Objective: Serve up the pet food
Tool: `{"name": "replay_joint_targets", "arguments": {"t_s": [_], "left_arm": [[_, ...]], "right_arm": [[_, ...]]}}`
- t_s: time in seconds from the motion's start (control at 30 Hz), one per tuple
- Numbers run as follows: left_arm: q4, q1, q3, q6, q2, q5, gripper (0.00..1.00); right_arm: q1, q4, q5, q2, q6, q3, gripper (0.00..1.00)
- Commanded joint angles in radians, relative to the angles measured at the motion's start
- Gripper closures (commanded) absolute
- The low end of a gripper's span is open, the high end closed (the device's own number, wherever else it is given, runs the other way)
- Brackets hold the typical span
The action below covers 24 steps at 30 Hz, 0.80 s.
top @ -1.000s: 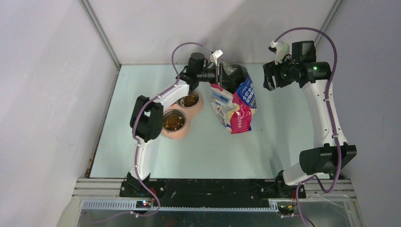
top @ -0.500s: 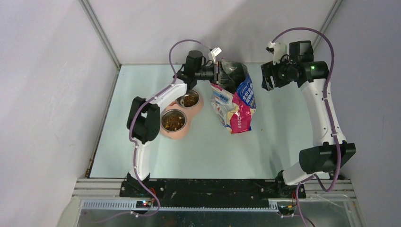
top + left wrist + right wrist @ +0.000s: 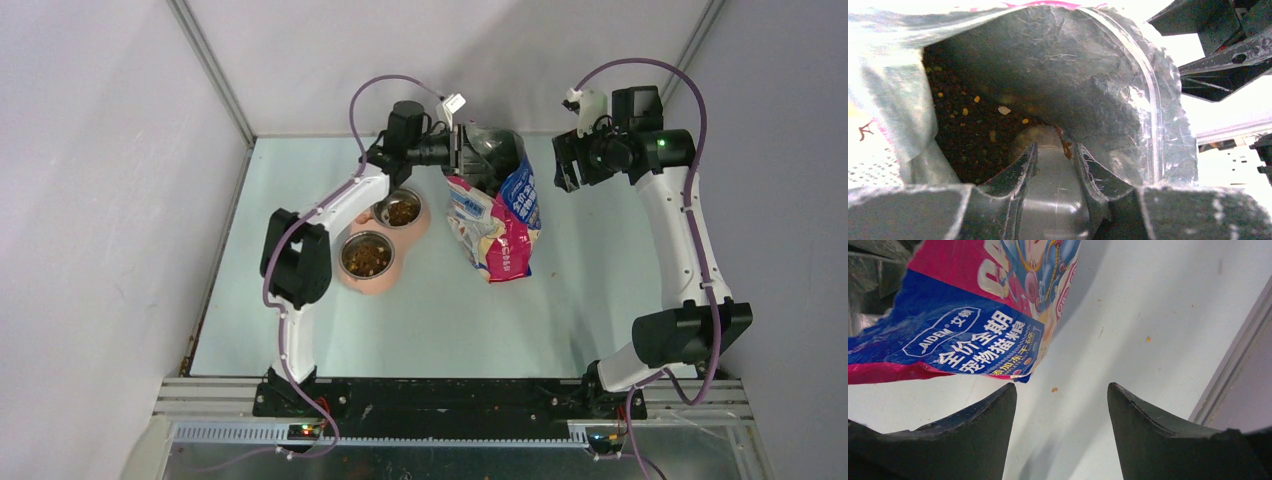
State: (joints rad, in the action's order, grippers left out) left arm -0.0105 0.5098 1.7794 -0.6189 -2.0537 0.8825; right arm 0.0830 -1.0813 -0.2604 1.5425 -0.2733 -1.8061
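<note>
Dark-brown pet food (image 3: 960, 135) lies heaped inside the open, foil-lined cat food bag (image 3: 497, 215). My left gripper (image 3: 462, 152) reaches into the bag's mouth (image 3: 1073, 70) at the far end of the table. That gripper (image 3: 1054, 147) is shut on the handle of a translucent scoop (image 3: 1050, 190), whose bowl end is sunk among the pellets. More pet food fills the two steel bowls (image 3: 402, 211) (image 3: 367, 254) of a pink feeder. My right gripper (image 3: 562, 166) hovers just right of the bag, open (image 3: 1061, 387) and empty, over bare table.
The pink feeder (image 3: 385, 280) stands left of the bag, under my left forearm. A few crumbs (image 3: 1054, 389) lie on the table beside the bag's printed side (image 3: 968, 340). The cell walls close in behind and to both sides; a metal wall rail (image 3: 1233, 365) runs near my right gripper.
My left arm's elbow and upper links have swung left and back, while its gripper stays in the bag's mouth. The right gripper has edged slightly left.
</note>
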Motion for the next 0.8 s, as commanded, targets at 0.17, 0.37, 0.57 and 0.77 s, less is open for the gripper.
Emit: {"name": "replay_joint_targets", "arguments": {"t_s": [0.17, 0.37, 0.57, 0.77], "left_arm": [[0.04, 0.012, 0.0, 0.036, 0.125, -0.103, 1.0], [-0.067, -0.02, 0.016, -0.086, 0.103, -0.045, 1.0], [-0.2, -0.075, 0.02, -0.265, 0.084, -0.015, 1.0], [-0.329, -0.117, -0.007, -0.402, 0.092, -0.019, 1.0]], "right_arm": [[0.0, 0.031, 0.016, -0.032, -0.01, -0.002, 0.3], [0.0, 0.031, 0.029, -0.043, -0.012, 0.011, 0.3], [-0.003, 0.023, 0.052, -0.052, -0.025, 0.029, 0.3], [0.0, 0.012, 0.07, -0.049, -0.024, 0.02, 0.3]]}}
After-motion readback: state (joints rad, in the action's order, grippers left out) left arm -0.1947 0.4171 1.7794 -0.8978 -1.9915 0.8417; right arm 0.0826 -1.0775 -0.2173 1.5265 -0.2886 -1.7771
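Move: My left hand holds the scoop by its handle at the left edge of the food bag's open mouth. The middle of the mouth is roughly 5 cm to my right, level fore and aft, about 2 cm lower. Down on the table some 23 cm below, the far bowl lies about 6 cm ahead and 16 cm left, and the near bowl about 5 cm back and 23 cm left. From my idle right hand, the bag mouth is some 15 cm left, 4 cm ahead and 3 cm lower. I draw the scoop up from the kibble with my left hand, first almost straight up and slowly, then faster and also off to the left and forward, away from the bag's mouth: about 7 cm up, 4 cm left and 3 cm forward. Late on, my fingertips tip up some 10 degrees and swing slightly counter-clockwise, keeping their grip on the handle. ##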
